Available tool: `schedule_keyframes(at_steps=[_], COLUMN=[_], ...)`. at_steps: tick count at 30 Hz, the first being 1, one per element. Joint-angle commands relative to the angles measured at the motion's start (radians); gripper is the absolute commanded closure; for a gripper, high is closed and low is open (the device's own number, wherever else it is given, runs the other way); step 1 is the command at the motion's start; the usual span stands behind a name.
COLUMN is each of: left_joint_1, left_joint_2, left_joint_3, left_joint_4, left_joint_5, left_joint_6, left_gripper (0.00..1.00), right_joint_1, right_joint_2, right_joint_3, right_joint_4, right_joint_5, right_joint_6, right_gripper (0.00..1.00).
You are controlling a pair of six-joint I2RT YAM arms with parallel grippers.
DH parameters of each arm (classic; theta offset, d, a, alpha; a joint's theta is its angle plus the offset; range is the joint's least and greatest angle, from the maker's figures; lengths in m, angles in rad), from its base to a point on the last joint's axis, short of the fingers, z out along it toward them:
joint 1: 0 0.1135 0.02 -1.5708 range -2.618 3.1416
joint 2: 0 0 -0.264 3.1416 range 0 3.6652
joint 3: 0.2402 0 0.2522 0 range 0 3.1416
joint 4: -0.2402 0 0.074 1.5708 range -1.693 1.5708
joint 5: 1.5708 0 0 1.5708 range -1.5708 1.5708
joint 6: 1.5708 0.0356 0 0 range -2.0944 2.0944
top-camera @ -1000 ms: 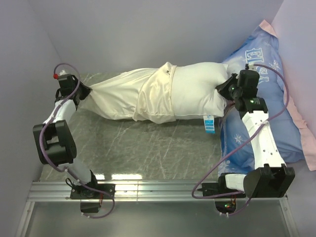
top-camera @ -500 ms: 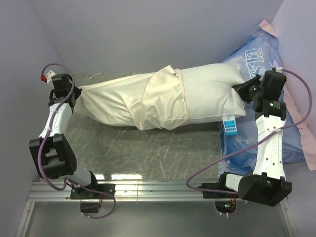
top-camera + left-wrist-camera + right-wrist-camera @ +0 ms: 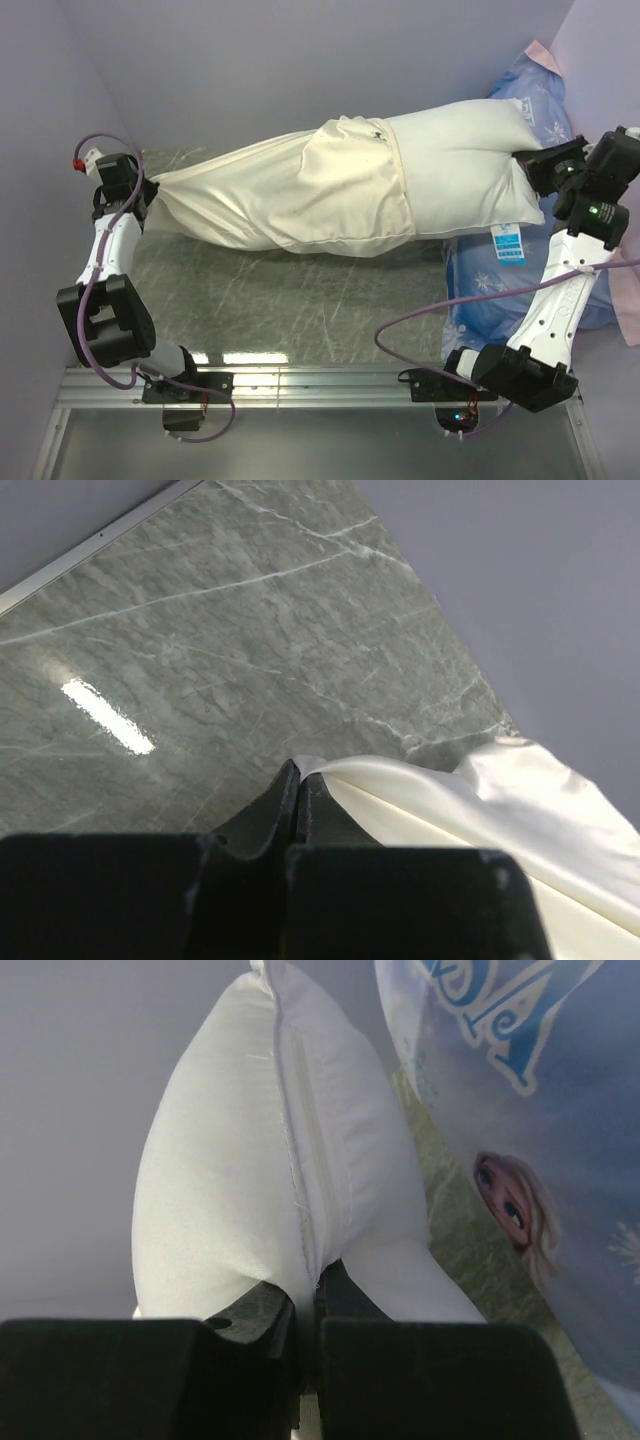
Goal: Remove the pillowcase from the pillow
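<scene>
The cream pillowcase (image 3: 290, 190) lies stretched across the table and covers the left part of the white pillow (image 3: 460, 170). The pillow's right part sticks out bare, with a small blue-and-white tag (image 3: 507, 242) hanging at its near edge. My left gripper (image 3: 150, 195) is shut on the pillowcase's left end; the left wrist view shows cream fabric (image 3: 440, 800) pinched between its closed jaws (image 3: 298, 780). My right gripper (image 3: 530, 170) is shut on the pillow's right edge; the right wrist view shows the white seam (image 3: 300, 1160) squeezed in its jaws (image 3: 318, 1280).
A blue "ELSA" pillow (image 3: 560, 270) lies at the right, under and behind the right arm, and shows in the right wrist view (image 3: 520, 1110). A pink cloth edge (image 3: 625, 300) lies beyond it. The grey marble table (image 3: 300, 300) is walled at left and back.
My right gripper has pulled the pillow rightward and my left gripper has moved left. The two have drawn apart, more white pillow is exposed and the pillowcase is stretched longer.
</scene>
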Motion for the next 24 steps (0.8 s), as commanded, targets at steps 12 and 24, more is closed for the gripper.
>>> schedule_keyframes(at_steps=[12,24], left_joint_1=[0.098,0.114], left_joint_2=[-0.023,-0.039], left_joint_3=[0.029,0.055], left_joint_4=[0.069,0.064], left_joint_5=[-0.216,-0.219], left_joint_6=[0.012,0.009], left_gripper=[1.0,1.0], right_joint_1=[-0.241,-0.255], right_joint_2=[0.063,0.094], right_joint_3=[0.165,0.212], right_joint_4=[0.213,0.241], right_joint_5=[0.034,0.007], right_joint_6=[0.126,0.158], right_gripper=[1.0,1.0])
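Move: The left hand already grips the gathered closed end of the pillowcase, whose open rim lies about 56 cm to its right and 3 cm nearer the base, at about its height. The right hand already grips the bare pillow's outer end; from it the same rim is some 21 cm left, 3 cm farther out and 15 cm lower. The Elsa pillow's middle is about 9 cm right, 5 cm ahead and 32 cm below; the blue tag hangs 10 cm back, 2 cm left and 12 cm down. Keeping its pinch on the pillow's end, the right hand hauls it about 7 cm to the right above the Elsa pillow, away from the pillowcase rim, fastest at first, then slower with a slight rise and a small clockwise turn. The left hand, still shut on the pillowcase's end, barely gives at first, then draws it some 4 to 5 cm left and a little back, turning slightly counter-clockwise, so the two pull against each other. ##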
